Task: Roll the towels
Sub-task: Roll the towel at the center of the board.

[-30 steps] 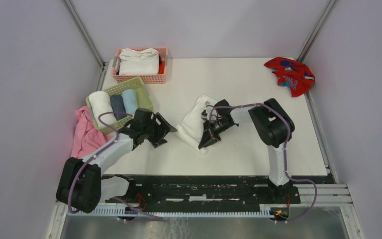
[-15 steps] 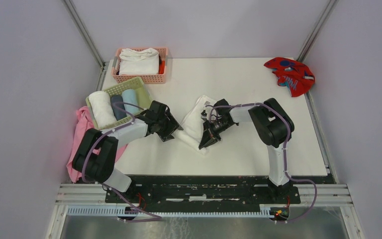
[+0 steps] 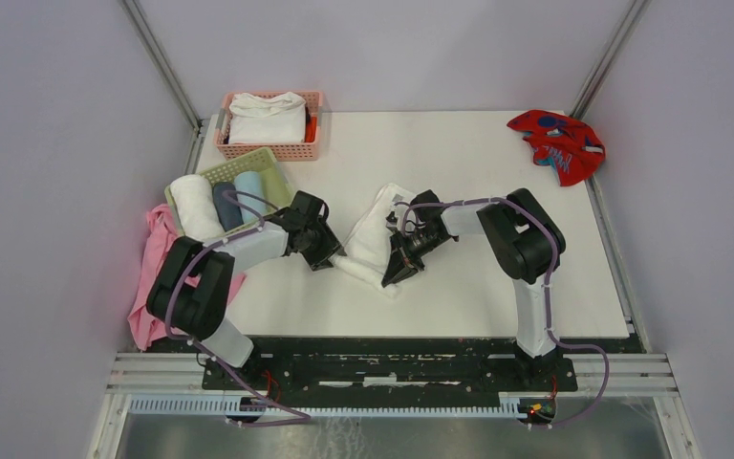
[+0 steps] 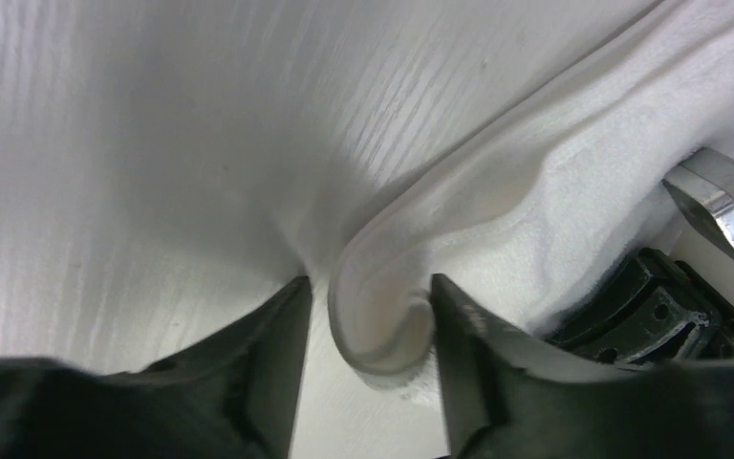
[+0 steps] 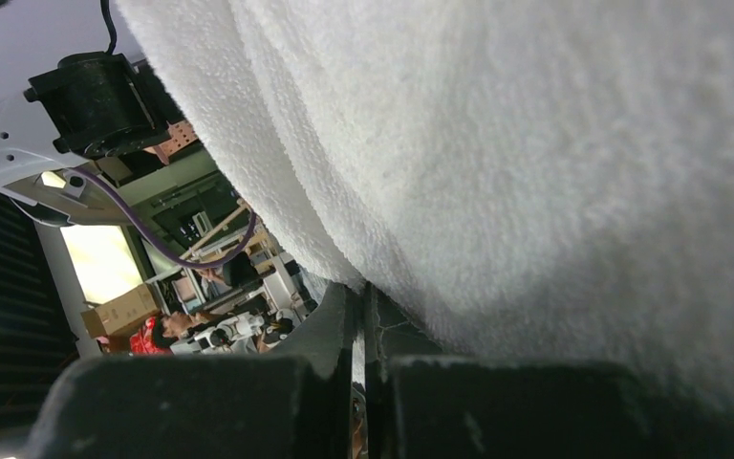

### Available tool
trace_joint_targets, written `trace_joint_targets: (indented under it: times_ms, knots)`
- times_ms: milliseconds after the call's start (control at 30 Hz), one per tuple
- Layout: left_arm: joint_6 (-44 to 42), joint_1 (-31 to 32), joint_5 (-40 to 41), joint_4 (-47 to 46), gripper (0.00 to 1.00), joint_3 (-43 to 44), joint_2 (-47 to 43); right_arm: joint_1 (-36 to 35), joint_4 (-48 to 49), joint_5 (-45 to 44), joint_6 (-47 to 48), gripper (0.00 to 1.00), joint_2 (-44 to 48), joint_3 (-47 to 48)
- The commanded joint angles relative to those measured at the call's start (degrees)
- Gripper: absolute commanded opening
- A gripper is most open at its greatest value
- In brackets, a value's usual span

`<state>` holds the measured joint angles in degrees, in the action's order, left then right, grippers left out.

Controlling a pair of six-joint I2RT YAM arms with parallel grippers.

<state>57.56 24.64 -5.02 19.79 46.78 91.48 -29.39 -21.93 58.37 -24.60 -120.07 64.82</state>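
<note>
The large white towel lies folded mid-table. My left gripper is at its near-left corner, open. In the left wrist view the gripper has its jaws astride the towel's curled corner; the right finger touches it and the left stands slightly off. My right gripper is shut on the towel's right edge. In the right wrist view the gripper has the white terry's edge pinched in its fingertips. The red towel with blue marks lies crumpled at the far right corner.
A green basket at the left holds three rolls, among them a white roll and a light blue roll. A pink basket behind it holds folded white cloth. A pink cloth hangs off the table's left edge.
My left arm has come down at the towel's corner, and its jaws have narrowed around it. The right arm has stayed put.
</note>
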Motion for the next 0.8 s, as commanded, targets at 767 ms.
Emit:
trace_joint_targets:
  times_ms: [767]
  knots:
    - [4.0,-2.33,-5.5,-21.4,0.84,-26.95,-31.41,0.12,-3.99,-6.9,1.76,0.02,-4.23,0.02]
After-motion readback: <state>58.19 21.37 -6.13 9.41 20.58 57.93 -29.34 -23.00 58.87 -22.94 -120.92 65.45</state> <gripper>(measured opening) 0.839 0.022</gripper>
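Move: Right at the left fingertips, barely 1 cm to their right and level with them, sits the left end of the white towel's rolled near edge. The white towel's middle is about 8 cm to the right and 3 cm ahead; the right fingertips are some 9 cm to the right and 6 cm back, the green basket about 20 cm left and 11 cm ahead. From the right hand, that rolled end lies about 9 cm left and 6 cm ahead. Opening from part-open to wide, the left fingers let go of the rolled end with a slight nudge forward, then the hand lifts off leftward and draws back, ending about 5 cm back, 4 cm left and 3 cm up, its fingers tilted some 15 degrees more forward. The right hand stays put, shut fingers still on the towel's rolled edge. ##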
